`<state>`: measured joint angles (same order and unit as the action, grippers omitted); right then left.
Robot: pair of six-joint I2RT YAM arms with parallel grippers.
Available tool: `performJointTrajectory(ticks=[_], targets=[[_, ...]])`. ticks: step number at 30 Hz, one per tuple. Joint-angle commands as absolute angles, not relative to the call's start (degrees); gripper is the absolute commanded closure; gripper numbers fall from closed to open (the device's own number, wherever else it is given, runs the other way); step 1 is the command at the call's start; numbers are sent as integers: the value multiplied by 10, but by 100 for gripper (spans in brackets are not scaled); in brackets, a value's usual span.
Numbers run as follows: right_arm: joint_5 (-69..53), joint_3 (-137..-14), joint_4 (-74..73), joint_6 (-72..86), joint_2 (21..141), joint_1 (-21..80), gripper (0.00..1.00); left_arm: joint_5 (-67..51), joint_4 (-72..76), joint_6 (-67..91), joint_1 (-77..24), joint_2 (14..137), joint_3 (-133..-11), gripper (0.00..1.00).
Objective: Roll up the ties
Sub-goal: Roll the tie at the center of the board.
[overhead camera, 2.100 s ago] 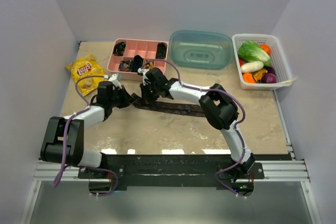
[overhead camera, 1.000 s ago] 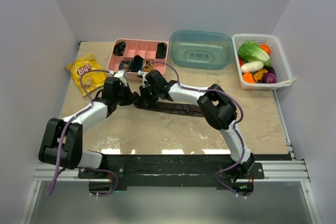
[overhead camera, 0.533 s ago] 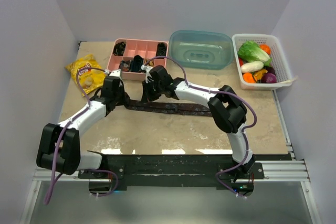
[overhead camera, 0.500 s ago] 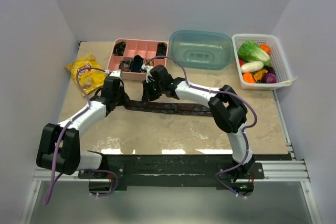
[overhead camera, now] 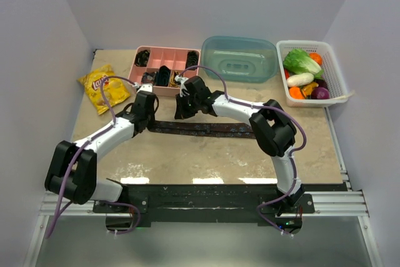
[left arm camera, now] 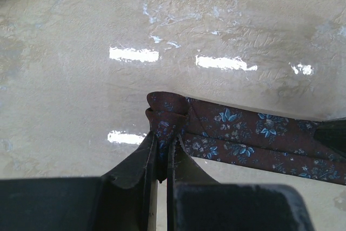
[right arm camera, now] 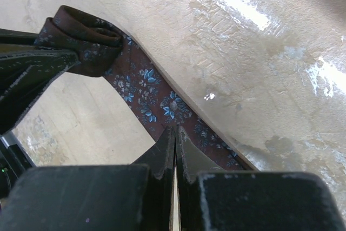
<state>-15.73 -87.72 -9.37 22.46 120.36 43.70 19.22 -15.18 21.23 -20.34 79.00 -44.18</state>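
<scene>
A dark maroon tie with small blue flowers lies stretched across the middle of the table. My left gripper is shut on its folded left end; in the left wrist view the bunched fabric sits between the closed tips of the left gripper, and the tie runs off to the right. My right gripper is a short way along the same strip. In the right wrist view the right gripper is shut above the tie, which lies on the table between both grippers.
A pink divided tray holding dark coils stands just behind the grippers. A yellow chip bag lies at the left. A teal lidded container and a white basket of vegetables stand at the back right.
Both grippers have moved slightly apart, the left one carrying the tie's left end with it. The tie now lies straighter.
</scene>
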Motion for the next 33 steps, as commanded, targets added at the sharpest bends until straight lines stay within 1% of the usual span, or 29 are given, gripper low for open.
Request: performJointTrajectory(ticks=[1,11,17,22,25,28,29,32,33], targets=[[-149,-881,-85,216,1177,439,100,247,-155,202,-228,809,-472,100],[-147,-882,-91,211,1183,438,100,283,-164,205,-279,873,-496,100],[-142,-880,-93,211,1184,437,100,276,-159,203,-296,900,-500,100],[-141,-883,-97,209,1189,436,100,248,-148,199,-302,917,-497,99],[-140,-884,-98,207,1191,436,100,226,-140,197,-302,920,-495,93],[-135,-885,-103,205,1191,437,100,214,-138,191,-303,920,-495,81],[-134,-885,-103,204,1191,436,100,214,-138,188,-304,918,-496,73],[-134,-885,-103,204,1192,436,100,212,-140,182,-305,911,-495,63],[-134,-885,-103,204,1193,436,100,209,-139,181,-306,905,-493,60]])
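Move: The left hand already holds the tie's rolled end; its set-down spot on the flat strip is about 5 cm to the right, level ahead-back and 4 cm below. Of the left hand, the chips bag lies some 17 cm left and 12 cm farther out, the pink tray's middle about 19 cm ahead and 5 cm right. From the right hand, that spot is about 5 cm left, 3 cm back and 4 cm below. Left hand carries the rolled end about 5 cm right and 4 down onto the strip, then opens. ##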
